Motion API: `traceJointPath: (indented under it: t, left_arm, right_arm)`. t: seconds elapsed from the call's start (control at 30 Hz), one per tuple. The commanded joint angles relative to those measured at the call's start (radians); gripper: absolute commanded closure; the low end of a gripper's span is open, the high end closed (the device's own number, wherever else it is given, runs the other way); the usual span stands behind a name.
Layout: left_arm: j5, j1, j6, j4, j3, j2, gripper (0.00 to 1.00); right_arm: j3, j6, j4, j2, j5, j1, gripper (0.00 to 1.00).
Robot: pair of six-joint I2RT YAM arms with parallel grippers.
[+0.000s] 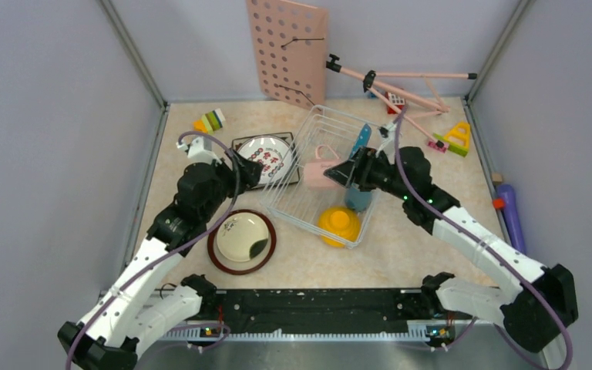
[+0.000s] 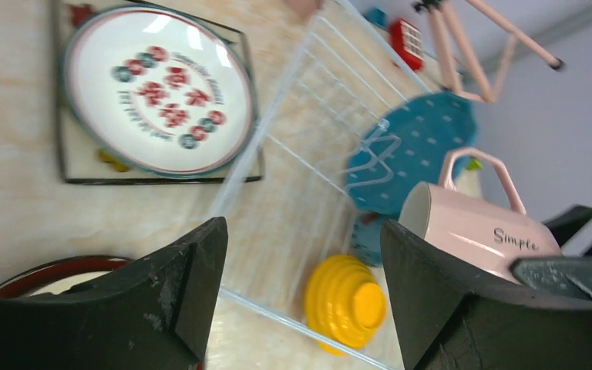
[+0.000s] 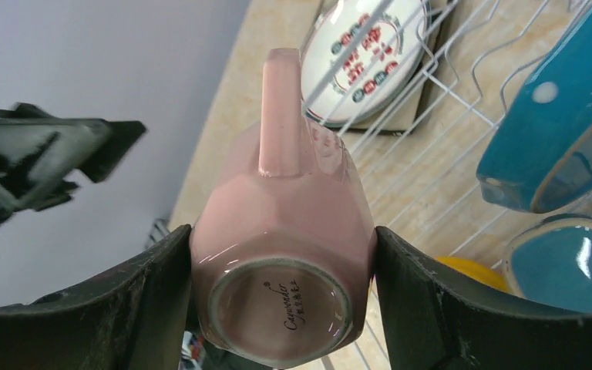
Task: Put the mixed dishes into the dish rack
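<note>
My right gripper [image 1: 347, 171] is shut on the pink cup [image 1: 320, 171], holding it on its side above the white wire dish rack [image 1: 301, 202]; the cup's base faces the right wrist camera [image 3: 277, 308]. The blue polka-dot plate [image 1: 362, 139] stands upright in the rack, with the blue-grey mug [image 1: 358, 200] beside it. The yellow bowl [image 1: 339, 223] lies upside down at the rack's near corner. My left gripper [image 2: 304, 239] is open and empty, left of the rack. The white plate with characters [image 1: 266, 158] rests on the square floral plate [image 2: 77, 166]. The cream plate [image 1: 243, 235] sits in the brown-rimmed plate [image 1: 220, 258].
A pink pegboard [image 1: 287, 50] leans on the back wall. A pink folding stand [image 1: 401, 85] and toy blocks [image 1: 457, 136] lie at the back right, and more blocks [image 1: 212, 121] at the back left. A purple object [image 1: 512, 216] lies along the right wall.
</note>
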Motion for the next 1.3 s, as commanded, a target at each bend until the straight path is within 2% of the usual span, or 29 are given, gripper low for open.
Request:
traceJointPath:
  t: [0.0, 0.2, 0.43, 0.73, 1.03, 1.1, 1.27]
  left_arm:
    - [-0.295, 0.002, 0.017, -0.202, -0.028, -0.056, 0.23]
    - [-0.391, 0.001, -0.072, -0.319, -0.053, -0.026, 0.22]
    - [-0.375, 0.001, -0.081, -0.313, -0.087, -0.013, 0.22]
    - [-0.101, 0.001, 0.045, -0.045, -0.217, -0.039, 0.23]
    - [-0.010, 0.002, 0.096, 0.035, -0.215, 0.009, 0.23]
    - [0.007, 0.001, 0.097, 0.052, -0.218, 0.026, 0.22]
    - [0.035, 0.001, 0.096, 0.071, -0.208, 0.077, 0.20]
  right_arm:
    - [0.176, -0.165, -0.050, 0.111, 0.105, 0.113, 0.89]
    - [0.324, -0.302, -0.229, 0.243, 0.276, 0.247, 0.89]
    - [0.473, -0.371, -0.433, 0.393, 0.497, 0.369, 0.87]
    - [0.533, -0.314, -0.494, 0.521, 0.551, 0.422, 0.83]
    - [0.541, -0.307, -0.555, 0.575, 0.531, 0.460, 0.71]
    - [0.530, -0.318, -0.549, 0.575, 0.518, 0.469, 0.63]
    - [0.527, -0.316, -0.579, 0.571, 0.552, 0.483, 0.35]
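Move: The right hand holds the pink mug about 20 cm above its free spot in the dish rack's near left part, which lies some 10 cm to the left and 2 cm ahead. The yellow bowl lies 1 cm ahead and 2 cm left of that hand, the blue mug 8 cm ahead and 3 cm right, both some 20 cm below. From the left hand the cream plate is 3 cm back, 6 cm left and 25 cm down; the white plate lies 20 cm ahead, 1 cm right. The right hand keeps its grip on the pink mug and carries it down about 13 cm and some 8 cm left, towards the rack's near left part beside the yellow bowl, rolling its left side down by roughly 50 degrees so that the fingers go from nearly level to steeply down, then almost stops. The open, empty left hand clears out to its left, then comes back right as it sinks about 12 cm towards the cream plate, its fingertips tipping down. ##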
